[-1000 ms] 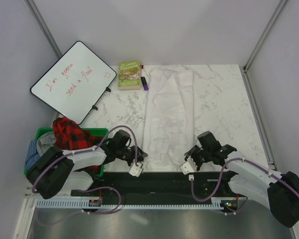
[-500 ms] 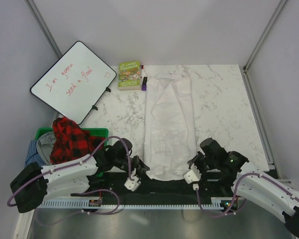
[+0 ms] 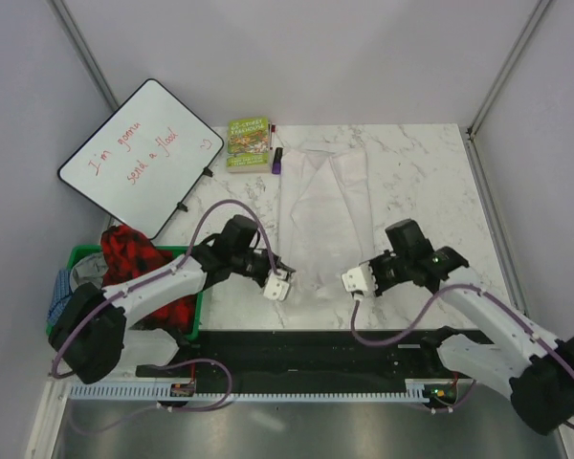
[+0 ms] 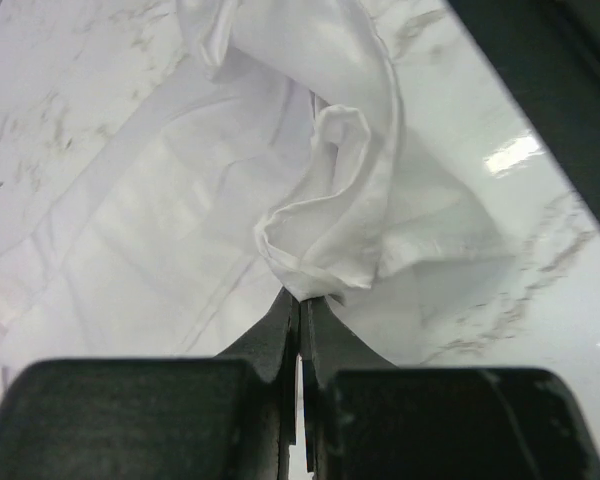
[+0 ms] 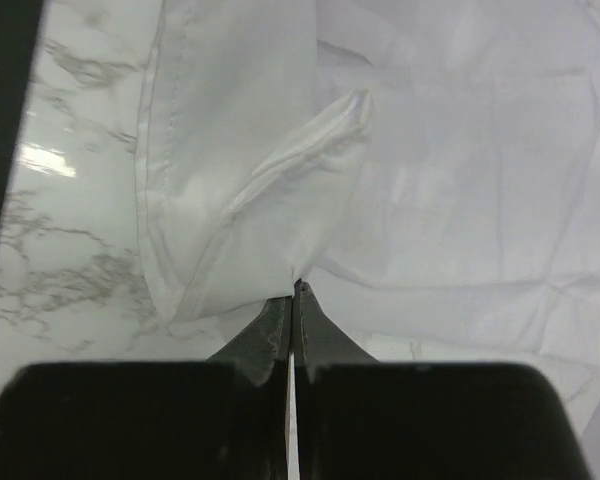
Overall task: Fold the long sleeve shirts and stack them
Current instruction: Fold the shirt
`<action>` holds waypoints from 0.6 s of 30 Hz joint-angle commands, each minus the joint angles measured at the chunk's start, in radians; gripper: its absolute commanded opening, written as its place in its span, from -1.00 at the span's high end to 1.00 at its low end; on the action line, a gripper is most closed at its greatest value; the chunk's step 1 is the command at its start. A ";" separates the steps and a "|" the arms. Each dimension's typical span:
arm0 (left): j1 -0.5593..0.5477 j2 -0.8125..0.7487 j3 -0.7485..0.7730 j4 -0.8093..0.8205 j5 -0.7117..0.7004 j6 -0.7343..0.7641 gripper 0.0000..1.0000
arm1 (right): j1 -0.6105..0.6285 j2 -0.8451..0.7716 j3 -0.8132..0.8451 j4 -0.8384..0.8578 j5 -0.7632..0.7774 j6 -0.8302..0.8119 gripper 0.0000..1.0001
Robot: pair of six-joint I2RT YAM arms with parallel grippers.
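Observation:
A white long sleeve shirt [image 3: 323, 206] lies as a long narrow strip down the middle of the marble table. Its near hem is raised off the surface between the two arms. My left gripper [image 3: 285, 284] is shut on the hem's left corner; in the left wrist view its jaws [image 4: 302, 302] pinch a bunched fold of the white cloth [image 4: 325, 235]. At the hem's right corner my right gripper [image 3: 350, 280] is shut too, and the right wrist view has its closed tips [image 5: 295, 292] biting a seamed edge of the shirt [image 5: 250, 190].
A whiteboard [image 3: 139, 153] with red writing leans at the back left. A green book [image 3: 249, 142] and a purple marker [image 3: 277, 161] lie by the shirt's far end. A green bin [image 3: 189, 254] at the left holds red plaid cloth [image 3: 132, 251]. Blue cloth [image 3: 61, 289] sits beside it.
Both grippers went from open to shut on the shirt's near hem at the table's front edge. They have since carried it up and away from the arm bases, so the strip looks shorter.

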 commanded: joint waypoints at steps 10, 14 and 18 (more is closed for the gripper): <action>0.264 0.593 0.510 0.052 0.020 -0.108 0.96 | -0.305 0.759 0.510 0.236 -0.126 -0.097 1.00; 0.299 0.664 0.584 0.054 -0.014 -0.104 0.96 | -0.318 0.847 0.556 0.295 -0.122 -0.077 1.00; 0.304 0.681 0.590 0.092 -0.051 -0.132 0.97 | -0.318 0.873 0.575 0.308 -0.128 -0.054 1.00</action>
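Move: The near end of the shirt is already pinched at both its corners and lifted. The place it is carried to, about the middle of the shirt strip, lies some 22 cm ahead of each hand, roughly in line with it and 8 cm below. From the left hand, the dark marker is about 32 cm ahead and 3 cm left, and the book about 37 cm ahead and 12 cm left, both some 7 cm below. The shirt's near end, still held at its corners in the shut fingers of both hands, is carried quickly forward over the strip towards its middle, about 21 cm with each hand side by side. Both rise slightly at first, then sink some 5 cm as they slow; the left hand turns about 20 degrees counter-clockwise, the right a little less clockwise. ##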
